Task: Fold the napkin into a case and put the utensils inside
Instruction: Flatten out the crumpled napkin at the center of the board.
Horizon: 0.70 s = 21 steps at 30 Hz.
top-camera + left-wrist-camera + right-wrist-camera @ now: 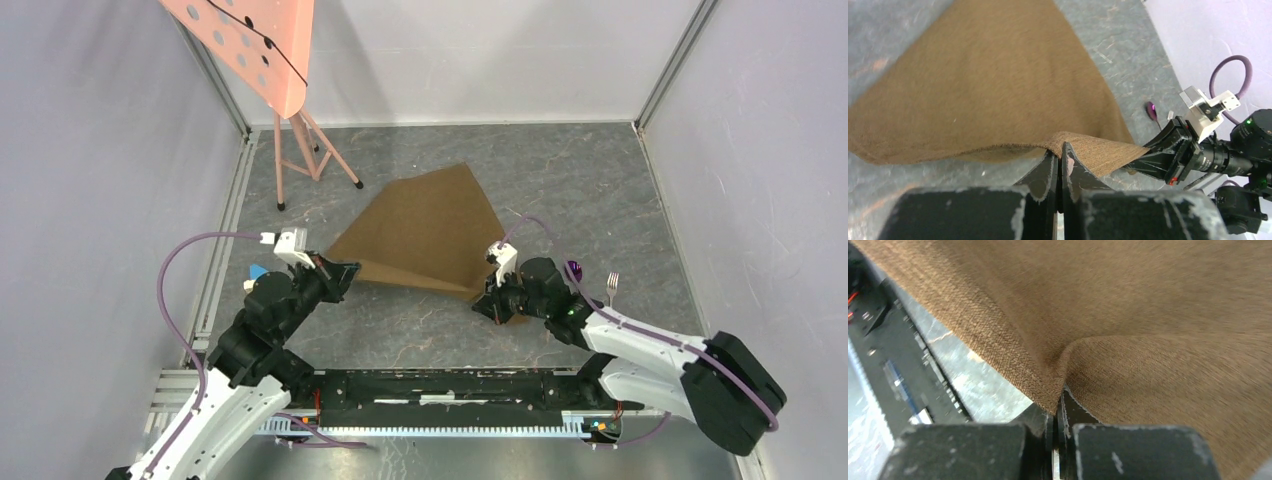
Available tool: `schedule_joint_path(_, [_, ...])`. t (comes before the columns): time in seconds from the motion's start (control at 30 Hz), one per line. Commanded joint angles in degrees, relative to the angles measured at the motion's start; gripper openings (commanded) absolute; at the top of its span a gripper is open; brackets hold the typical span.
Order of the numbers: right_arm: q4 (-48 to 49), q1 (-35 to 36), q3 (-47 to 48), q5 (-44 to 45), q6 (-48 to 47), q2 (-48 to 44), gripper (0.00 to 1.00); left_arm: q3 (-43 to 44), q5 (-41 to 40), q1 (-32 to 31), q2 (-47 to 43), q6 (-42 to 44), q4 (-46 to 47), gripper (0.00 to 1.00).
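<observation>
The tan-brown napkin (425, 230) is spread over the middle of the table, its near edge lifted off the surface. My left gripper (347, 272) is shut on the napkin's near left corner; in the left wrist view the cloth (988, 80) is pinched at the gripper (1060, 148). My right gripper (492, 296) is shut on the near right corner, where the napkin (1123, 315) bunches into the gripper (1057, 407). The utensils lie behind the right forearm: a purple spoon (573, 268) partly hidden by the arm and a silvery fork (612, 287). The purple spoon (1151, 110) also shows beyond the right gripper (1168, 155).
A pink perforated board (250, 45) on a pink tripod stand (300, 150) occupies the back left corner. A small blue block (257, 271) lies left of the left wrist. White walls close in both sides and the back. The black base rail (440, 390) runs along the near edge.
</observation>
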Motion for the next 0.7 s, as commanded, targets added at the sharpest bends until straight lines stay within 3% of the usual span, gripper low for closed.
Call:
schedule_joint_path(0.0, [2.61, -0.69, -1.23, -12.18, 3.73, 4.43, 0.02, -1.84, -9.23, 0.75, -3.65, -10.42, -7.64, 0.02])
schedule_joint_path(0.17, [-3.74, -0.39, -0.85, -14.79, 0.34, 2.81, 0.12, -5.81, -4.33, 0.81, -3.81, -16.22, -7.52, 0.02])
schedule_joint_path(0.27, [-8.28, -0.35, 1.10, -12.40, -0.75, -2.34, 0.26, -9.00, 1.64, 0.85, -1.28, -18.28, -3.46, 0.02])
schedule_joint_path(0.33, [-10.17, -0.36, 3.12, -10.27, -1.88, -5.19, 0.43, -10.09, 3.86, 0.85, 1.99, -19.10, -2.02, 0.02])
schedule_joint_path(0.4, [-12.36, -0.52, 5.55, -4.74, -2.17, -7.00, 0.71, -10.23, 6.08, 0.84, 5.66, -18.76, -0.78, 0.02])
schedule_joint_path(0.47, [-12.57, -0.59, 8.82, -0.87, -2.64, -6.26, 0.90, -9.67, 7.50, 0.83, 8.43, -17.85, -0.51, 0.02])
schedule_joint_path(0.53, [-10.55, -0.69, 11.68, 3.68, -1.76, -2.94, 0.98, -9.43, 7.90, 0.84, 10.01, -17.68, -0.39, 0.02])
schedule_joint_path(0.67, [-6.86, -1.10, 20.53, 13.13, 1.13, 11.33, 0.98, -11.28, 8.55, 0.80, 12.67, -19.91, 2.20, 0.02])
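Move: The left gripper holds the near-left edge of the napkin; the napkin's middle lies about 15 cm ahead, 14 cm to its right and 20 cm below. The right gripper pinches the near-right edge low over the board, with that same middle roughly 16 cm ahead, 12 cm to its left and 5 cm below. The spoon lies some 22 cm to the right gripper's right and 4 cm ahead, the fork about 6 cm beyond the spoon to the right, nearly level with it. Lower the left gripper about 13 cm towards the board, keeping its pinch on the napkin's edge and tipping the fingers some 30 degrees downward. Meanwhile draw the right gripper back about 5 cm and slightly down, open it wide to let go of the napkin, then bring it up and forward over the cloth. ##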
